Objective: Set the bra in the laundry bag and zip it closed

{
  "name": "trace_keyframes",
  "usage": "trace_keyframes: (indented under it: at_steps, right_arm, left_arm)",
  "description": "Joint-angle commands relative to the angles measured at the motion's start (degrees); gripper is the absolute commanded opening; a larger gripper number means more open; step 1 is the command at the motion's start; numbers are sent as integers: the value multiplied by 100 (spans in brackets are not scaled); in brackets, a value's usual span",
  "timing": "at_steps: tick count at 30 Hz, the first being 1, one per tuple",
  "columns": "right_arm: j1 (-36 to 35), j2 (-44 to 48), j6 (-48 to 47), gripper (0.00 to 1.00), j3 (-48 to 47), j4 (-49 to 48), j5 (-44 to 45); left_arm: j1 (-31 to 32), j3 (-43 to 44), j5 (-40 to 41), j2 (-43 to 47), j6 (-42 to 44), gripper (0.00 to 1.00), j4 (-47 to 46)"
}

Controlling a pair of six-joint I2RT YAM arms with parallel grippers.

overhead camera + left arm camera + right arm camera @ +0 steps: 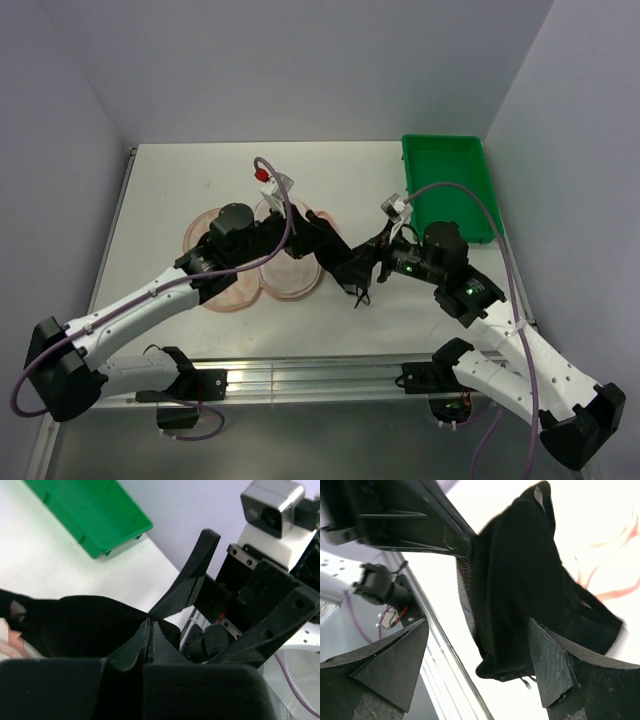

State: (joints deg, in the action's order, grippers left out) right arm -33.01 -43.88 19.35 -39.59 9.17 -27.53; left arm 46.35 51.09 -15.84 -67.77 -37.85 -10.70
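The black bra [348,268] hangs between the two grippers, just right of the peach-pink laundry bag [232,292], which lies flat on the table. My left gripper [320,243] is shut on the bra's upper edge. In the left wrist view its fingertips [149,621] are pressed together on the dark fabric of the bra [85,627]. My right gripper [383,258] is open, and its fingers [547,660] stand either side of the bra's lower fold [520,590] without pinching it. The bag's zip is hidden from me.
A green plastic tray [447,180] stands at the back right, also seen in the left wrist view [95,515]. The table's front rail [435,645] runs well in front of the bra. The two arms nearly touch at mid-table.
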Motion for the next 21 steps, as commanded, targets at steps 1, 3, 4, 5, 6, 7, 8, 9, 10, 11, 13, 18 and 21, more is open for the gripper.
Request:
trace_keyframes:
  at_steps: [1, 3, 4, 5, 6, 7, 8, 9, 10, 11, 13, 18, 21]
  right_arm:
    - [-21, 212, -562, 87, -584, -468, -664]
    - [-21, 327, -774, 86, -716, -600, -885]
    - [-12, 397, -958, 86, -864, -592, -1147]
    - [-3, 415, -1064, 86, -944, -609, -1323]
    - [23, 424, -1152, 86, -988, -705, -1473]
    - [58, 354, -1292, 86, -1041, -715, -1710]
    - [93, 275, -1329, 86, -1216, -715, -1834]
    - [189, 170, -1433, 86, -1322, -645, -1974]
    - [251, -66, -1487, 86, -1549, -610, -2106]
    - [313, -190, -1574, 86, -1664, -461, -2395]
    - [619, -551, -1873, 86, -1971, -259, -2738]
    - [1438, -1270, -1716, 84, -2219, -531, -4024]
    - [1386, -1492, -2058, 84, -2421, -239, -4234]
  left_arm:
    - [24, 392, -306, 342, 365, 0, 313]
    - [23, 445, -507, 553, 646, 0, 436]
    - [23, 533, -543, 606, 838, 0, 672]
    - [23, 586, -613, 694, 953, 0, 805]
    - [15, 630, -762, 747, 1050, 0, 928]
    - [15, 717, -815, 791, 1129, 0, 1025]
    - [15, 753, -894, 861, 1304, 0, 1235]
    - [-11, 788, -1025, 879, 1419, 0, 1289]
    - [-38, 841, -1227, 897, 1490, 0, 1316]
    - [-90, 859, -1412, 879, 1517, 0, 1220]
    - [-240, 973, -2412, 809, 1447, 0, 1132]
    - [-600, 947, -4337, 949, 1456, 0, 534]
    - [-863, 746, -5287, 1134, 921, 0, -392]
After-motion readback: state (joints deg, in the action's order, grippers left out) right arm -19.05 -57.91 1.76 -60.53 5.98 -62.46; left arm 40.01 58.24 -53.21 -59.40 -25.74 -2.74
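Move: Between the two hands hangs the bra, already pinched by the left fingers. Its middle is about 6 cm to the right of the left hand and 8 cm below, and about 5 cm left of and 6 cm below the open right hand, roughly level with it forward. From the left hand, the laundry bag's two-cup half lies about 16 cm ahead, 7 cm left and 28 cm down. Its patterned half lies some 13 cm ahead, 25 cm left, equally low. Pulling back about 10 cm and rising 8 cm, the left hand keeps its shut grip on the bra and swings some 30 degrees clockwise, fingertips tilting. The right hand, fingers staying wide open, climbs clear of the cloth by about 13 cm while easing back, then reaches some 5 cm forward and dips slightly, turning counter-clockwise. ##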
